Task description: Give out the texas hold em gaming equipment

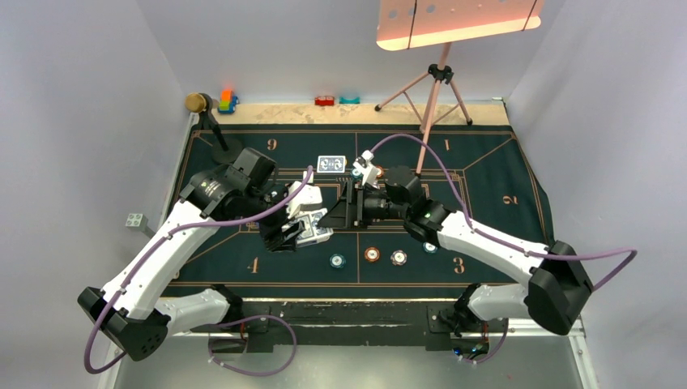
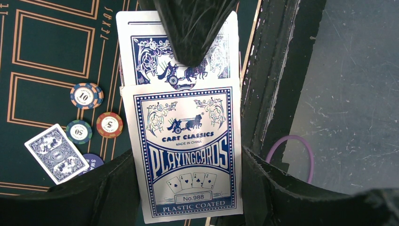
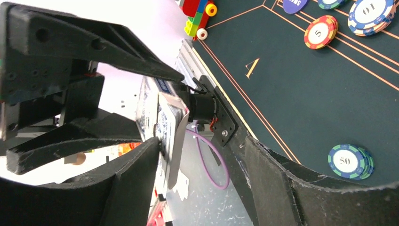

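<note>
My left gripper [image 2: 188, 200] is shut on a blue-and-white playing card box [image 2: 188, 155], held above the mat's near middle [image 1: 314, 232]. Blue-backed cards [image 2: 141, 52] stick out of the box's open end. My right gripper [image 3: 207, 188] is open; one of its fingers [image 2: 193, 33] lies on the protruding cards, and the box [image 3: 167, 127] sits edge-on against its left finger. A single card [image 1: 331, 164] lies face down farther back. Teal [image 1: 337, 261], orange [image 1: 372, 254] and white [image 1: 398, 258] chips rest on the mat, beside a dark-blue button [image 2: 92, 161].
The dark green gold-lined mat [image 1: 502, 178] covers the table. A pink tripod [image 1: 433, 89] stands at the back right, a microphone stand [image 1: 212, 121] at the back left. Toy blocks [image 1: 228, 101] line the far edge. A black rail [image 1: 356, 312] runs along the near edge.
</note>
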Available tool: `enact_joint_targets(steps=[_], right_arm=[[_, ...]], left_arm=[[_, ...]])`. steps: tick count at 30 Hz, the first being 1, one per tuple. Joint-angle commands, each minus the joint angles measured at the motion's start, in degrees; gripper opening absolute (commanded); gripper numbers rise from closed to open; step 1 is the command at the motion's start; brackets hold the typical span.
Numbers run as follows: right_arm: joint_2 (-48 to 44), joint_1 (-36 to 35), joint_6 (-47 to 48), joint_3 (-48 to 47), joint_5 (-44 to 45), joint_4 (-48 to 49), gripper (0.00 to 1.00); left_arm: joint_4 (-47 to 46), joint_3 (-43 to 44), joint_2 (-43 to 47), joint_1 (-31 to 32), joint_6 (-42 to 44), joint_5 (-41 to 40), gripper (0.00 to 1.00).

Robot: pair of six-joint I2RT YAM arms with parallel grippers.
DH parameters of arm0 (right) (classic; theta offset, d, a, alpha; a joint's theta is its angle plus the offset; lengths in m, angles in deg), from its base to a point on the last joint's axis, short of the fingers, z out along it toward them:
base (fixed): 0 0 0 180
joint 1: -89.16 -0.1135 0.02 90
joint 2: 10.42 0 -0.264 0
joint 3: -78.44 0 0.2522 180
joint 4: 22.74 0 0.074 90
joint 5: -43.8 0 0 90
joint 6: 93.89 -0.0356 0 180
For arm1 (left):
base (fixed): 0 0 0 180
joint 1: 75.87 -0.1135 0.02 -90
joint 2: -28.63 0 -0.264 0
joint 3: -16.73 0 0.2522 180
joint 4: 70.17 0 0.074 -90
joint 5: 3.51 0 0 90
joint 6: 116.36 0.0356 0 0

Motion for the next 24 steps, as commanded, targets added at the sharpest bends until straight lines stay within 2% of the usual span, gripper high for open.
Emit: enact_joint_targets(steps=[1, 8, 24], right_arm=[[1.0, -0.3, -1.4, -0.8, -1.4, 4.1, 0.67], [-0.9, 0.1, -1.6, 1.4, -0.8, 3.1, 0.51], [-6.8, 3.2, -0.5, 4.5, 0.0, -0.8, 0.44]], left_arm=[[-1.4, 2.6, 0.6, -0.2, -0.6, 2.0, 0.00], [-1.6, 3.0, 0.6, -0.2, -0.7, 2.2, 0.00], [-1.7, 3.2, 0.7, -0.2, -1.3, 2.9, 0.00]])
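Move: The exposed end of the playing cards, sticking out of the card box that the left gripper holds, lies about 2 cm back, 1 cm left and 1 cm above the right hand. From the left hand it is level ahead, roughly 7 cm right and 4 cm up. On the table about 20 cm below the right hand, the teal chips are some 5 cm back and 2 cm right; the red chips are about 3 cm ahead and 9 cm left. Keep the left gripper still with its hold on the card box. Dip the right hand slightly and ease it half a centimetre left over the cards, narrowing its open fingers, then draw it right by about 2.5 cm with one fingertip on the cards' upper face, dragging them out of the box mouth; keep closing to just under half open. ##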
